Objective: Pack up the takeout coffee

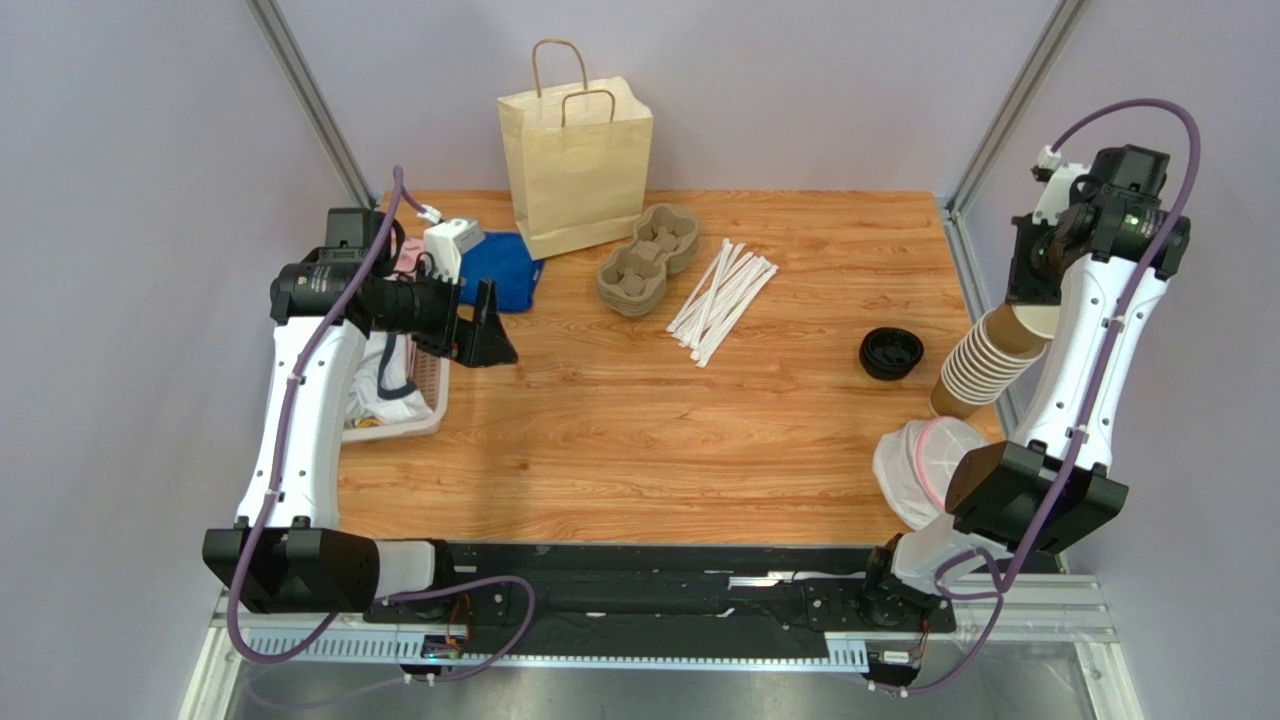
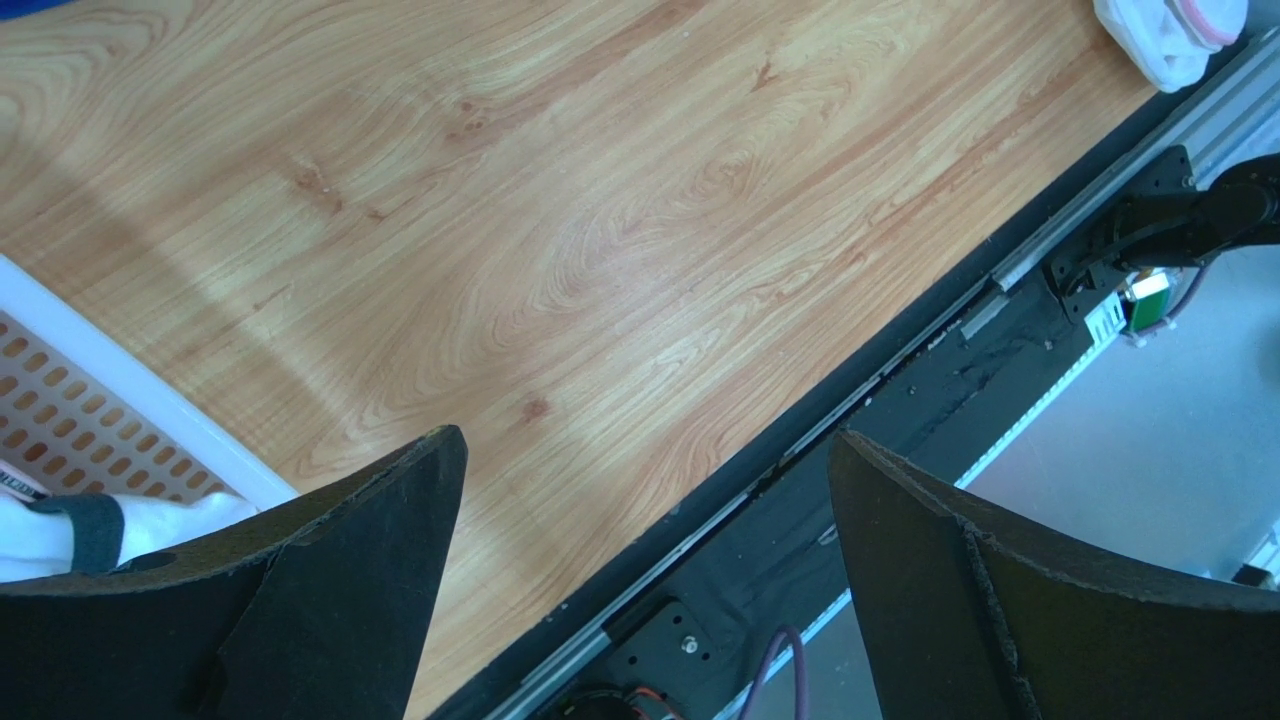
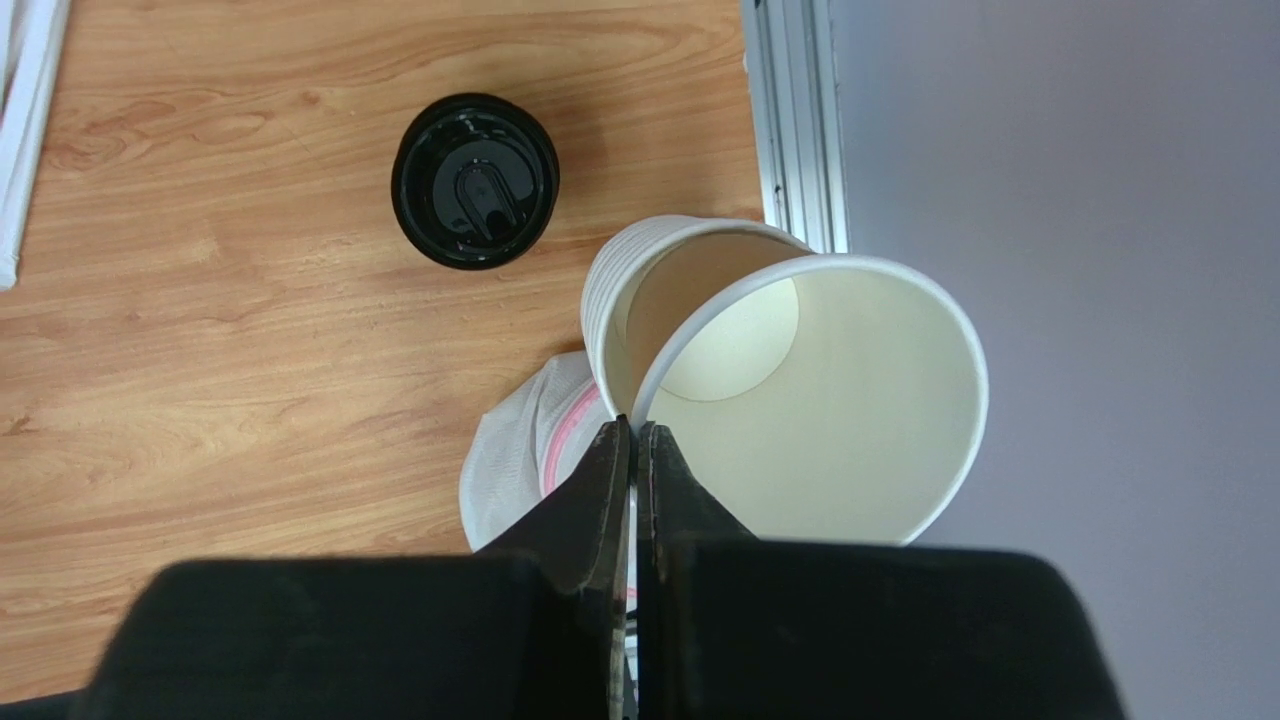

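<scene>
No takeout coffee with its lid on shows in any view. A stack of lidless tan paper cups (image 1: 980,365) leans at the table's right edge. My right gripper (image 3: 633,432) is shut on the white rim of the top cup (image 3: 842,405), which sits askew on the stack (image 3: 649,285). In the top view that gripper (image 1: 1034,305) is at the stack's upper end. A loose black lid (image 1: 891,354) (image 3: 475,180) lies on the wood just left of the stack. My left gripper (image 1: 493,323) (image 2: 646,465) hangs open over the table's left side, with nothing between its fingers.
A tan paper bag (image 1: 576,158) stands at the back centre. In front of it lie a pulp cup carrier (image 1: 649,260) and white stirrers (image 1: 723,297). A white basket (image 1: 403,402) and a blue cloth (image 1: 502,272) are at left. A white-and-pink pouch (image 1: 920,465) lies near right.
</scene>
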Tool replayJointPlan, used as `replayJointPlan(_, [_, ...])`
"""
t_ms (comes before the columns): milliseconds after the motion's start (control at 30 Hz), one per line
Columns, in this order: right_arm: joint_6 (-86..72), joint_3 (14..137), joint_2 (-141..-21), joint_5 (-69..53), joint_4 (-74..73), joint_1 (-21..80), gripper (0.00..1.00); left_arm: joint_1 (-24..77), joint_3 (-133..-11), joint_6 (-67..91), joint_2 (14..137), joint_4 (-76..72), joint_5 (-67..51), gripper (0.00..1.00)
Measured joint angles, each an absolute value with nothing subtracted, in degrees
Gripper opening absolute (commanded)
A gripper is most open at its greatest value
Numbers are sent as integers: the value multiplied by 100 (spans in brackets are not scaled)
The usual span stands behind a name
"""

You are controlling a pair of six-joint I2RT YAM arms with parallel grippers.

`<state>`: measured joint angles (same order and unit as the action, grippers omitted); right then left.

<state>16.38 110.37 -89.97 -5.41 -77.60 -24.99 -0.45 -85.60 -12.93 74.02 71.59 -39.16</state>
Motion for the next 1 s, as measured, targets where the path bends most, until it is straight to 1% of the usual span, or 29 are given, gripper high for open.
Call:
replayJointPlan(267, [1715,12112,-8925,-607,-7789,-2294,0,-45,-8556,-1278,7402,7098,-3820,99])
replayJointPlan(400, [1839,12527,-8772,-921,-7778,-2110,0,-45,-8556,-1267,7402,7078,-3699,99])
replayJointPlan(467, [1903,12591,-8604,-1138,-7771,-1848,0,-45,-8556,-1232,7402,7041,-3640,99])
replayJointPlan(567, [2014,12414,-8265,-1579,-7697,-1059,0,-45,-8556,-1131,7400,6954,-3520,99])
replayJointPlan(633, [2051,11821,-7894,-1911,-7564,-386,0,-45,-8556,-1011,7384,6836,-3415,99])
replayJointPlan(733, [2043,10829,-7491,-2060,-7502,1002,0,-45,-8501,-790,7258,6584,-3247,99])
replayJointPlan(800, [2045,10390,-7529,-1970,-7349,1918,0,-45,-8403,-672,7074,6445,-3186,99])
replayJointPlan(867, [2049,10090,-7773,-1782,-7124,2606,0,-45,-8311,-572,6877,6368,-3111,99])
replayJointPlan(1000, [2049,9673,-8449,-1431,-6615,3529,0,-298,-8110,-395,6632,6276,-3124,99])
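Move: The right hand already pinches the rim of the top paper cup, raised but still partly in the stack, whose middle is some 17 cm below and 2 cm right, 1 cm ahead. The clear mid-table lies about 39 cm left, level fore-and-aft, 26 cm down; beyond it the straws, 33 left and 17 ahead, and the cup carrier, 44 left and 23 ahead. From the left hand that clear spot is roughly 27 cm right, 5 ahead. Keeping its pinch on the cup's rim, the right hand draws the cup on up out of the stack by about 12 cm, then swings it some 35 cm left towards the clear table short of the straws, drifting slightly back, turning about 70 degrees counter-clockwise and sinking to just below its starting height. The left hand, open and empty, eases a little left. ##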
